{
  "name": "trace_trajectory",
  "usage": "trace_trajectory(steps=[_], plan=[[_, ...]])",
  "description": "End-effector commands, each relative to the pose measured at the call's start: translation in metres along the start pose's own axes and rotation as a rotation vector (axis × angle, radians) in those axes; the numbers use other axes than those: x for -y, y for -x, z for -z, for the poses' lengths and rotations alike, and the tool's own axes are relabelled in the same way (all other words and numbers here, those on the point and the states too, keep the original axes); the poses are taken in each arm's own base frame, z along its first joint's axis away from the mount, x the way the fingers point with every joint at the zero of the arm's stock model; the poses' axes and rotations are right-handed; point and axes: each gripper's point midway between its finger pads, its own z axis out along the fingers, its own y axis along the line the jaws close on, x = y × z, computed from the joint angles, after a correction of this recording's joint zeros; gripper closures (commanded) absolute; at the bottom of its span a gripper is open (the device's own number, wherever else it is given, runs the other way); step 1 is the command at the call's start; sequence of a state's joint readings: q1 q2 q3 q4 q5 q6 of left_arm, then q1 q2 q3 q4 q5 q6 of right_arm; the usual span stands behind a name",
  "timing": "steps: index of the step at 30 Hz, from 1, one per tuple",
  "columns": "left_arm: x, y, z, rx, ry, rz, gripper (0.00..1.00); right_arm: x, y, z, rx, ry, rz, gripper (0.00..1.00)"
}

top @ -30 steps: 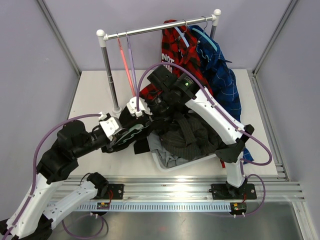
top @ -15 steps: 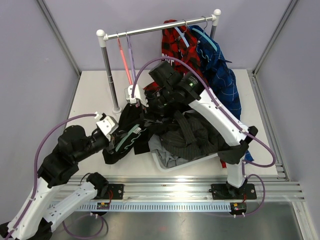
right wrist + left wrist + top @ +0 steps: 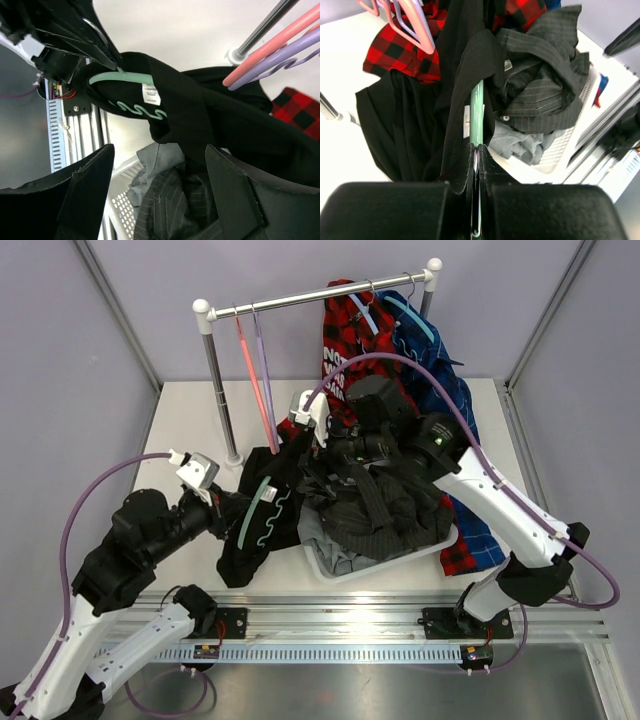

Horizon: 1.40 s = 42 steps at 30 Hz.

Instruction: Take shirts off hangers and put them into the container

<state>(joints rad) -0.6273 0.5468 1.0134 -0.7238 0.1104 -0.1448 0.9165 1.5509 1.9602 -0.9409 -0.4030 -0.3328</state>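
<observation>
My left gripper (image 3: 238, 512) (image 3: 477, 150) is shut on the neck of a pale green hanger (image 3: 256, 508) (image 3: 477, 112) (image 3: 122, 77). A black shirt (image 3: 250, 540) (image 3: 412, 125) (image 3: 210, 120) still hangs on it, left of the white basket (image 3: 345, 570) (image 3: 562, 147) (image 3: 117, 202). The basket holds a grey shirt (image 3: 520, 142) (image 3: 155, 162) under a dark pinstriped one (image 3: 375, 510) (image 3: 540, 80) (image 3: 175, 215). My right gripper (image 3: 318, 448) (image 3: 160, 195) is open above the basket's far left corner, holding nothing. Red plaid (image 3: 350, 345) and blue plaid (image 3: 445, 400) shirts hang on the rail.
The white-and-steel rail (image 3: 300, 302) crosses the back, its left post (image 3: 222, 400) standing on the table. Bare pink (image 3: 252, 375) (image 3: 272, 50) and purple (image 3: 266, 375) (image 3: 285, 62) hangers dangle from it, close behind both grippers. Metal base rails (image 3: 400, 625) run along the near edge.
My right gripper has opened, let go of the black shirt and swung right and back. The left arm has turned the hanger and shirt beside the basket.
</observation>
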Motion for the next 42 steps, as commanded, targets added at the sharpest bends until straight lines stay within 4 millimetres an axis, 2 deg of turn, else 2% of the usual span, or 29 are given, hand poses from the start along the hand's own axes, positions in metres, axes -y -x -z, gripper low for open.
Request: trace_trajectory(steps=[1,3,8,11,12,13,15,16,18,19,21,22,25,27,29,33,36,40,42], plan=[[0.010,0.049,0.012,0.161,-0.016,0.079,1.00,0.013,-0.006,-0.031,0.010,-0.047,-0.117,0.20],[0.011,0.054,0.015,0.173,-0.019,0.082,1.00,0.027,-0.011,-0.043,-0.006,-0.103,-0.124,0.18],[0.010,0.058,0.020,0.186,-0.011,0.079,1.00,0.054,-0.009,-0.054,-0.020,-0.209,-0.102,0.16],[0.009,0.059,0.020,0.185,-0.004,0.069,1.00,0.057,-0.011,-0.063,-0.034,-0.200,-0.085,0.26],[0.008,0.059,0.020,0.186,0.001,0.060,1.00,0.055,-0.011,-0.066,-0.037,-0.187,-0.081,0.33],[0.006,0.060,0.020,0.188,0.011,0.055,1.00,0.052,-0.009,-0.065,-0.034,-0.169,-0.077,0.60],[0.002,0.057,0.019,0.174,0.032,0.032,1.00,0.038,0.000,-0.064,-0.020,-0.086,-0.071,0.89],[-0.002,0.057,0.019,0.171,0.053,0.022,1.00,0.034,0.006,-0.061,-0.005,-0.064,-0.064,1.00],[-0.008,0.052,0.015,0.143,0.076,-0.018,1.00,0.017,0.031,-0.046,0.059,0.013,-0.025,1.00],[-0.010,0.051,0.014,0.136,0.084,-0.030,1.00,0.008,0.049,-0.034,0.107,0.048,-0.004,1.00],[-0.011,0.048,0.008,0.116,0.082,-0.062,1.00,-0.002,0.068,-0.023,0.158,0.097,0.017,1.00],[-0.012,0.047,0.003,0.101,0.080,-0.077,1.00,-0.006,0.084,-0.014,0.202,0.106,0.026,1.00],[-0.009,0.054,0.000,0.113,0.065,-0.091,1.00,-0.022,0.102,-0.007,0.261,0.181,0.044,1.00],[-0.007,0.059,-0.004,0.120,0.056,-0.098,1.00,-0.036,0.106,-0.009,0.268,0.244,0.029,1.00],[-0.006,0.065,-0.005,0.135,0.050,-0.106,1.00,-0.055,0.107,-0.016,0.264,0.318,0.031,1.00],[-0.001,0.071,-0.009,0.157,0.022,-0.117,1.00,-0.074,0.098,-0.032,0.226,0.382,0.016,1.00],[0.002,0.074,-0.008,0.176,0.004,-0.121,1.00,-0.072,0.084,-0.050,0.175,0.393,-0.022,1.00],[0.002,0.076,-0.001,0.208,0.004,-0.128,1.00,-0.071,0.047,-0.075,0.054,0.406,-0.072,1.00],[0.002,0.074,0.004,0.216,0.006,-0.141,1.00,-0.070,0.036,-0.079,0.021,0.401,-0.049,1.00]])
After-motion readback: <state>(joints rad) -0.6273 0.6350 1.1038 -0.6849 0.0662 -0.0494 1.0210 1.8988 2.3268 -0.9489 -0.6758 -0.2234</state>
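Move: The black shirt's loose fold, the part the open right hand goes for, lies about 6 cm ahead of it, 4 cm to its left and 7 cm below. The green hanger is some 10 cm back, 7 cm left and 7 cm below the right hand; the container is roughly 12 cm back, 18 cm right and 30 cm below, and the red plaid shirt hangs about 16 cm ahead, 11 cm right, near its height. From the left hand, that fold is roughly 14 cm ahead, 7 cm right. The black shirt's loose cloth is pinched by the right hand, which reaches forward and down about 7 cm each way, slightly left, and shuts on it. It then carries the cloth back and up some 15 cm, swings left and sinks again towards the left hand, turning counter-clockwise. The left hand keeps its grip on the green hanger, lifting it slightly and easing it forward. ##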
